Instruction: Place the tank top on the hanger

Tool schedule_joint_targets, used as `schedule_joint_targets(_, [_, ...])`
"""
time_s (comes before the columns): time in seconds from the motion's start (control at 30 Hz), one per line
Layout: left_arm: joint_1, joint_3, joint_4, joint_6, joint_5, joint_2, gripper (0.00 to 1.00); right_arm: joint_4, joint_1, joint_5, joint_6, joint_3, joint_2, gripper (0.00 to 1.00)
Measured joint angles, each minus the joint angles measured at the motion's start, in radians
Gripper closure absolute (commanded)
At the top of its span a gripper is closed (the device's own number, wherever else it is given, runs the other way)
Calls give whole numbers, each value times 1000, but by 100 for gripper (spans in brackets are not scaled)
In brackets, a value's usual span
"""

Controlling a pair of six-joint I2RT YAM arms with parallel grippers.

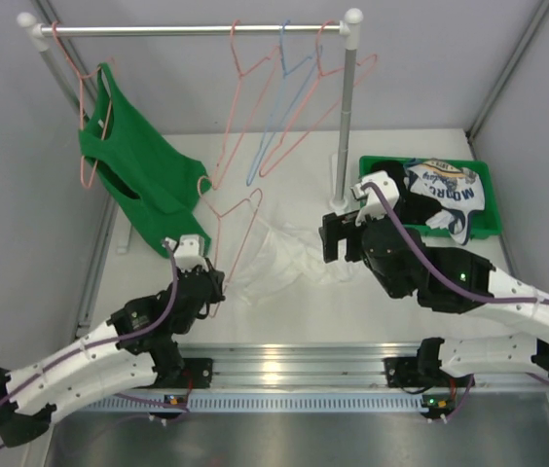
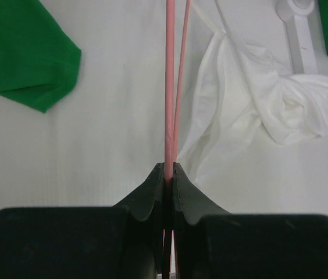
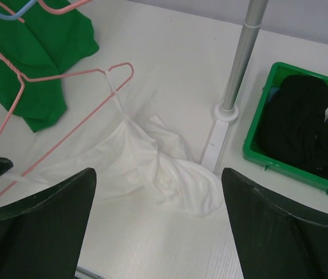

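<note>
The white tank top (image 1: 289,263) lies crumpled on the table, between the two arms. Held off the table to its left is the pink hanger (image 1: 243,241), hook toward the rack. My left gripper (image 1: 213,289) is shut on the hanger's wire (image 2: 169,116) at its near end, and the tank top (image 2: 251,99) sits just right of that wire. One narrow strap of the tank top (image 3: 152,163) reaches up to the hanger's far end. My right gripper (image 3: 158,172) hovers open above the top's right side, nothing between its fingers (image 3: 42,226).
A green tank top (image 1: 138,170) hangs on another pink hanger at the rack's left end. Spare pink and blue hangers (image 1: 284,97) hang on the rail. The rack's pole (image 3: 242,52) and base stand beside a green bin (image 1: 479,170) holding dark and printed garments.
</note>
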State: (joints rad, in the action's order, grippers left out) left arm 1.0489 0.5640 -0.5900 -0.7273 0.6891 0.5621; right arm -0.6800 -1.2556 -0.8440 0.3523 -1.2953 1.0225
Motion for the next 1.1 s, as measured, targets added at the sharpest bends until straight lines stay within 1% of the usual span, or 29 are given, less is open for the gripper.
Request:
schedule_joint_targets(0.07, [-107,23,5,39,-47,24,100,1,0,3,1,4,-6,12])
schedule_joint_targets(0.13, [-252,47,22,83,-129,55,100,-1,0,5,5,8,-10,12])
schedule_joint_targets(0.23, [-425,80,42,154,-233,100,100,-5,0,7,8,13,-19,12])
schedule_joint_targets(0.3, [-499,117,44,192,-280,133,100,-6,0,8,9,13,-26,12])
schedule_joint_targets(0.37, [-547,179,43,233,-317,169,100,-10,0,9,10,13,-34,12])
schedule_joint_targets(0.47, [-584,282,45,286,-353,216,100,-13,0,9,10,13,-48,12])
schedule_joint_targets(0.6, [-605,415,48,346,-371,266,100,-17,0,10,9,13,-60,12])
schedule_joint_targets(0.87, [-611,557,27,431,-358,303,100,-16,0,11,6,13,-64,12])
schedule_joint_targets(1.1, [-612,731,-50,494,-333,356,100,-16,0,15,6,13,-64,12])
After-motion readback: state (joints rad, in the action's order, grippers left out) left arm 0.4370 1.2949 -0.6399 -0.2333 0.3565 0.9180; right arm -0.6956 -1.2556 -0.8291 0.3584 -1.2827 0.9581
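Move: The left hand already grips the pink hanger with the white tank top on it. The bare stretch of rod it is taken to lies about 27 cm ahead, 11 cm left and 35 cm up. From this hand the green tank top hangs some 20 cm ahead, 14 cm left and 8 cm up, and the nearest pink hanger 25 cm ahead, 6 cm right and 25 cm up. From the open right hand, that stretch of rod is about 25 cm ahead, 33 cm left and 17 cm up. Keeping its pinch on the side of the pink hanger, the left hand first sweeps nearly level forward and to the left, about 5 cm each way, carrying the hanger and white tank top across in front of the green one. It then turns the move into a climb of some 20 cm in all, still edging forward at first and then going almost straight up, the fingers tipping up a good 10 degrees, so that the hook comes up towards the bare rod between the green tank top and the nearest pink hanger. ##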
